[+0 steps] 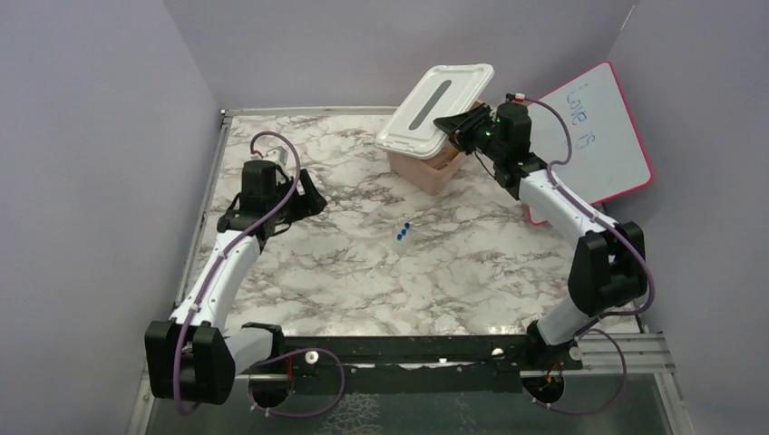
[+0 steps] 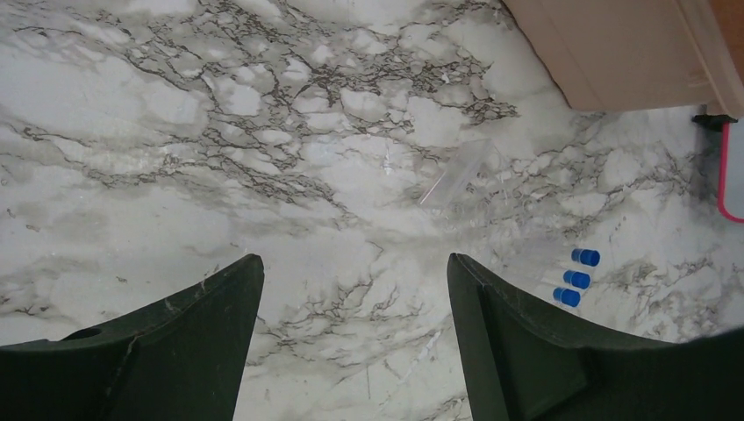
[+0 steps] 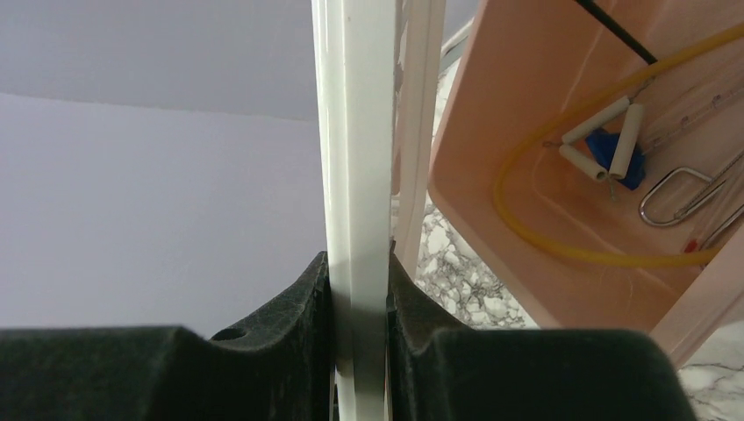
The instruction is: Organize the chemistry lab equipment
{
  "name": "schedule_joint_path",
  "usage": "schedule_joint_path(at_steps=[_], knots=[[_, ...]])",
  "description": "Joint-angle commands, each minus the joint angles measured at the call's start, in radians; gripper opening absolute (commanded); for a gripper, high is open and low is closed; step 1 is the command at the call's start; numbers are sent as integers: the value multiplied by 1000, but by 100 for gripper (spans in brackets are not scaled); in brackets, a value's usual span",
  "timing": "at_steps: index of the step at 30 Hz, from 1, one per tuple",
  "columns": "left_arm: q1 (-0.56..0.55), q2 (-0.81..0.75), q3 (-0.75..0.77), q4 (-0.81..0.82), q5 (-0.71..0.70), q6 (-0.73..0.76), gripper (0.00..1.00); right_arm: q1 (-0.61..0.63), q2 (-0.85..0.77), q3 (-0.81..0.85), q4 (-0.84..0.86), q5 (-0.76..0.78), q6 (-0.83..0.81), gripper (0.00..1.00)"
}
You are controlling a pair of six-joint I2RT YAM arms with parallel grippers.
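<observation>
My right gripper is shut on the edge of the white lid and holds it tilted above the pink bin. The right wrist view shows the lid's rim pinched between the fingers, and the bin open beside it. In the bin lie a yellow rubber tube, a blue cap, white pieces and metal tongs. Three tiny blue-tipped pieces lie mid-table, right of my open, empty left gripper, where their blue caps show. A clear tube lies ahead of it.
A pink-framed whiteboard leans at the back right, just behind the right arm. The bin's corner and the whiteboard's pink edge show at the far right of the left wrist view. Walls close in the marble table on left and back.
</observation>
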Motion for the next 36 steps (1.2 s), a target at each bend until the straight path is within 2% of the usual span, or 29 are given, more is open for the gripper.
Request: schedule_joint_path(at_steps=[1,9,19,23,29,33,36], knots=[[-18,-11,-38,125,1,29,79,-18,34,61,49,76,15,1],[-28,0,-53,120,-71,24,79,-35,86,59,50,109,25,1],[-30,-6,-60,113,-87,19,79,-35,108,-3,65,117,17,1],[-30,-4,-61,113,-87,17,79,-36,90,-37,90,165,10,6],[-31,-3,-60,113,-88,19,79,-39,75,-68,96,208,58,9],[-30,-4,-60,112,-92,19,79,-39,55,-89,80,260,81,22],[-31,-2,-59,112,-92,19,79,-39,38,-94,54,284,76,25]])
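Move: The right hand already holds the tray's flat white lid by its near right long edge; the pink bin to be covered has its middle about 6 cm ahead, barely 1 cm to the left and some 20 cm below. The blue-capped tubes lie about 17 cm back, 8 cm left and 27 cm down, the whiteboard some 36 cm right and 6 cm ahead, 23 cm down. From the idle left hand the bin is roughly 20 cm ahead, 29 cm right and 10 cm below. Keeping its pinch on the edge of the white lid, the right hand carries it about 3 cm forward over the pink bin, easing to the right and starting to sink. It then stops going forward and lowers the lid towards the bin's rim, some 5.5 cm down and 3 cm right in all, while turning about 10 degrees clockwise to bring the lid's long side more in line with the bin's. ##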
